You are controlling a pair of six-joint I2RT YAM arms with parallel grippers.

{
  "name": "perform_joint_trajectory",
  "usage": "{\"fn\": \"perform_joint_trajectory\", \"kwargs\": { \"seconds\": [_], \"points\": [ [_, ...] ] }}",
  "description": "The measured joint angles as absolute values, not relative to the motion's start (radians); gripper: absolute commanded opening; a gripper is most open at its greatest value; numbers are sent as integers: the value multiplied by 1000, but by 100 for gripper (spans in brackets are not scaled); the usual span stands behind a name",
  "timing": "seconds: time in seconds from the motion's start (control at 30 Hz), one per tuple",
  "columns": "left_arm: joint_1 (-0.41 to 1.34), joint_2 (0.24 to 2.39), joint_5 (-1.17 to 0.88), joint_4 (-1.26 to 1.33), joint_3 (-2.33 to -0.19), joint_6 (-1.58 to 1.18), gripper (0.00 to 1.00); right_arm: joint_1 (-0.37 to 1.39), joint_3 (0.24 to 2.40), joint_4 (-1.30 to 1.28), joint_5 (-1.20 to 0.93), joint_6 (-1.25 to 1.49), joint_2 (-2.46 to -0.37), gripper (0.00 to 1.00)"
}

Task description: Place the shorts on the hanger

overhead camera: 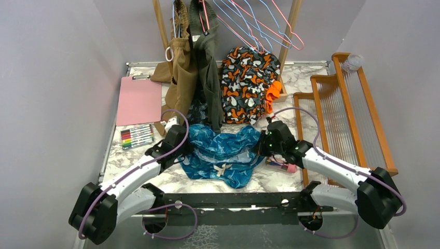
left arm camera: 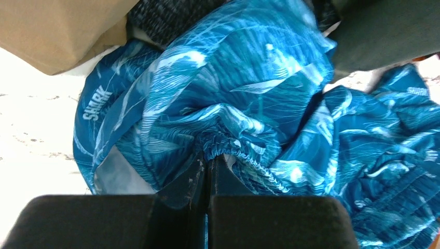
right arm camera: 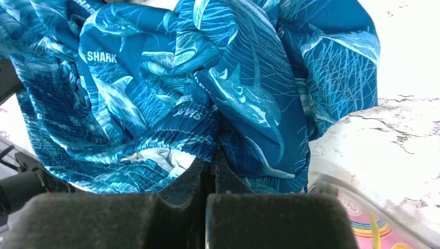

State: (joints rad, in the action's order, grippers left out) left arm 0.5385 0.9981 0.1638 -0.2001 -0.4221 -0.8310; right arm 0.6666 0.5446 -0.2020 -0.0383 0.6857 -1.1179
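The teal-blue shorts [overhead camera: 223,153] lie bunched on the marble table between my two arms, with the cream drawstring bow at the front. My left gripper [overhead camera: 188,145] is shut on the left side of the shorts. In the left wrist view its fingertips [left arm camera: 209,157] pinch the gathered waistband of the shorts [left arm camera: 233,88]. My right gripper [overhead camera: 259,147] is shut on the right side. The right wrist view shows that gripper [right arm camera: 212,153] clamped on a fold of the shorts [right arm camera: 155,93]. The light-blue wire hanger [overhead camera: 258,26] hangs on the back rack among pink ones.
Tan [overhead camera: 181,78], olive [overhead camera: 207,67] and orange-blotched [overhead camera: 248,85] garments hang at the back. A pink clipboard [overhead camera: 138,100] and markers [overhead camera: 136,136] lie at the left. A wooden frame [overhead camera: 342,119] fills the right side. A small pink item [overhead camera: 283,166] lies under the right gripper.
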Motion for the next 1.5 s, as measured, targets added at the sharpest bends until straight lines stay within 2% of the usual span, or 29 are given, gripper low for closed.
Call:
{"fn": "perform_joint_trajectory", "kwargs": {
  "seconds": [0.2,0.43,0.8,1.13,1.17,1.27,1.33,1.43,1.5],
  "points": [
    [539,964,194,-198,-485,-829,0,667,558,-211,32,722,-1085,1],
    [538,965,257,-209,-496,-831,0,666,587,-243,101,771,-1152,1],
    [539,861,329,-279,-556,-796,0,658,618,-309,171,777,-1086,1],
    [539,933,283,-247,-437,-816,0,652,548,-271,121,784,-1128,1],
    [538,938,277,-242,-435,-816,3,652,543,-265,111,783,-1129,3],
    [538,948,269,-228,-435,-815,20,650,539,-257,90,776,-1130,11],
    [538,949,265,-226,-435,-814,29,648,539,-255,86,770,-1129,20],
    [538,948,258,-226,-435,-813,37,647,539,-258,84,759,-1125,34],
    [538,944,255,-226,-435,-812,40,647,539,-264,83,753,-1115,39]
  ]
}}
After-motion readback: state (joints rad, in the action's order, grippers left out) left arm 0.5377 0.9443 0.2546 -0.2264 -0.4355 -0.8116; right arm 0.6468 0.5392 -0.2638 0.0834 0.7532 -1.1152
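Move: The shorts lie bunched on the table with a waistband corner pinched in each gripper; their middle is about 12 cm right of and 2 cm behind the left hand, and some 13 cm left of and 3 cm behind the right. From the left hand, the drawstring bow is 11 cm right and 8 cm back, and the green trousers' hem 9 cm right and 7 cm ahead. The pink bottle is roughly 9 cm right of and 6 cm behind the right hand. The waistband, still gripped at both corners, is jiggled up and down twice and drawn wider: the left hand lifts about 5 cm and then 8 cm, easing forward and left, while the right bobs only a couple of centimetres, working 3 cm right and turning slightly clockwise. Both sink low again, then open their fingers about a third around the cloth. ##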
